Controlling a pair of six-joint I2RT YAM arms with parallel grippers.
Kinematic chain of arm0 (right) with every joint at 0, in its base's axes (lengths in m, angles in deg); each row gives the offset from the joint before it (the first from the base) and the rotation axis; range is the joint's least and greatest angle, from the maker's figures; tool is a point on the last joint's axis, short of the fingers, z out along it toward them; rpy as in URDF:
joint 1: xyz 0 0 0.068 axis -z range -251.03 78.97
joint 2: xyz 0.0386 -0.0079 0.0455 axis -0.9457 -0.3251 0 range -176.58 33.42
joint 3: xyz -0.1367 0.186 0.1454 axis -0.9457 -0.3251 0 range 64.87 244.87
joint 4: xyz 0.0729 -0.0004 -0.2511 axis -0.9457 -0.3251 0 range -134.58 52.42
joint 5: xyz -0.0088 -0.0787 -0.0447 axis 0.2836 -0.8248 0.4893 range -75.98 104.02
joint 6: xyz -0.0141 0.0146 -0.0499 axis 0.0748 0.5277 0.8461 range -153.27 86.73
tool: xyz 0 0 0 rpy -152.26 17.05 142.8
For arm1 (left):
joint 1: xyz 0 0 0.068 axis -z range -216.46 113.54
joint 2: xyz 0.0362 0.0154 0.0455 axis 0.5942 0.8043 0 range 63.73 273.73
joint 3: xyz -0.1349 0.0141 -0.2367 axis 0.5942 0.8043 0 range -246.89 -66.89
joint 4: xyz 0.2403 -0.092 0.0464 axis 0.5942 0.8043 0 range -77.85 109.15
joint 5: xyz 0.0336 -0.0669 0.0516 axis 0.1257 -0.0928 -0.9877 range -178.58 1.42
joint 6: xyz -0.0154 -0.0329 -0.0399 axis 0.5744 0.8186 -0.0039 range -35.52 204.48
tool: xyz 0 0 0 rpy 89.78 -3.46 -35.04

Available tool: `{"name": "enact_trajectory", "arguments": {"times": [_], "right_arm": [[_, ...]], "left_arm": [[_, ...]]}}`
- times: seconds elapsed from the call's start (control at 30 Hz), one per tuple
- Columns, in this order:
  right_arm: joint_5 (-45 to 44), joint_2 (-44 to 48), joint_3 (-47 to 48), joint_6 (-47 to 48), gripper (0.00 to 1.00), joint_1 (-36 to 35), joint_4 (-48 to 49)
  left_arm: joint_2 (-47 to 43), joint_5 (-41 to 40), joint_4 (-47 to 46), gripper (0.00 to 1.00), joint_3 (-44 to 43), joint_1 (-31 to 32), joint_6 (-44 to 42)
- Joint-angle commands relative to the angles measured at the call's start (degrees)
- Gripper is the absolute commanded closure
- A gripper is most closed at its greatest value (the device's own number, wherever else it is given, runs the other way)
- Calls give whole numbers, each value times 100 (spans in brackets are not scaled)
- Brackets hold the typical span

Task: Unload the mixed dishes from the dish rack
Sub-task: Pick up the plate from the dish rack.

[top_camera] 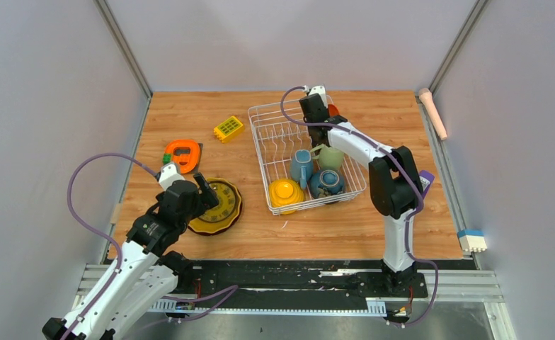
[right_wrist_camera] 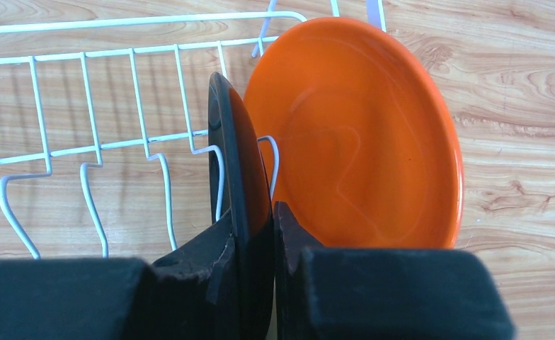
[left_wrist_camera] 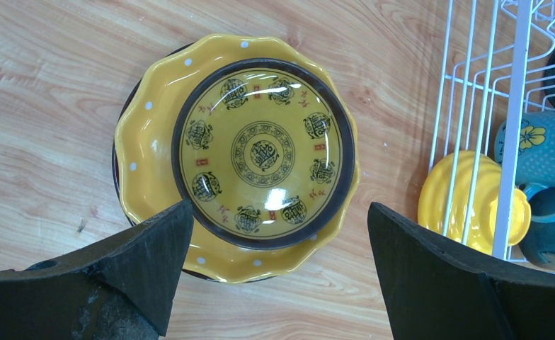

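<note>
The white wire dish rack point(top_camera: 275, 138) stands at mid-table. In it are a blue mug point(top_camera: 301, 166), a pale green mug point(top_camera: 330, 156), a yellow bowl point(top_camera: 286, 193) and a dark blue teapot point(top_camera: 327, 183). At its far end my right gripper point(right_wrist_camera: 260, 219) is shut on the rim of an upright dark brown plate point(right_wrist_camera: 232, 142). An orange plate point(right_wrist_camera: 359, 134) stands just behind that plate. My left gripper point(left_wrist_camera: 278, 234) hangs open over a yellow scalloped plate point(left_wrist_camera: 154, 163), which lies on the table carrying a patterned dish point(left_wrist_camera: 260, 152).
A small yellow studded brick point(top_camera: 229, 128) and an orange round gadget point(top_camera: 182, 154) lie left of the rack. A pink stick point(top_camera: 432, 112) leans at the back right wall. A blue and white block point(top_camera: 471, 241) sits off the table's right edge.
</note>
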Motion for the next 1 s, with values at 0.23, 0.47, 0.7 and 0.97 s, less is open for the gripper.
{"name": "enact_trajectory", "arguments": {"times": [0.23,0.47,0.7,0.97], "right_arm": [[86,627,201,151,100,-82,140],[54,1098,-2,147,100,-104,432],[207,1738,-204,153,100,-117,674],[801,2887,-1088,-396,100,-129,1125]], "left_arm": [[30,-145,-133,0,18,-3,29],[9,-205,-37,0,-22,-3,60],[-109,-312,48,0,-37,-3,99],[-254,-505,183,0,-85,-8,183]]}}
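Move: My right hand already pinches the black plate by its rim in the rack, with the plate's middle roughly 4 cm ahead and 4 cm below. The orange plate stands about 5 cm ahead and 6 cm to the right; the green mug is some 6 cm back and 4 cm right, the blue mug 7 cm back and 6 cm left, all 4 to 6 cm lower. From my left hand, the black plate lies around 33 cm ahead and 32 cm right, 6 cm lower. Keeping the pinch on the black plate, I raise my right hand about 15 cm, slowly at first and then briskly, drawing the plate up out of its slot beside the orange one. As I near the top I ease back 3 to 4 cm, and my fingers tip upward some 15 degrees while the hand's left side rises a little. ##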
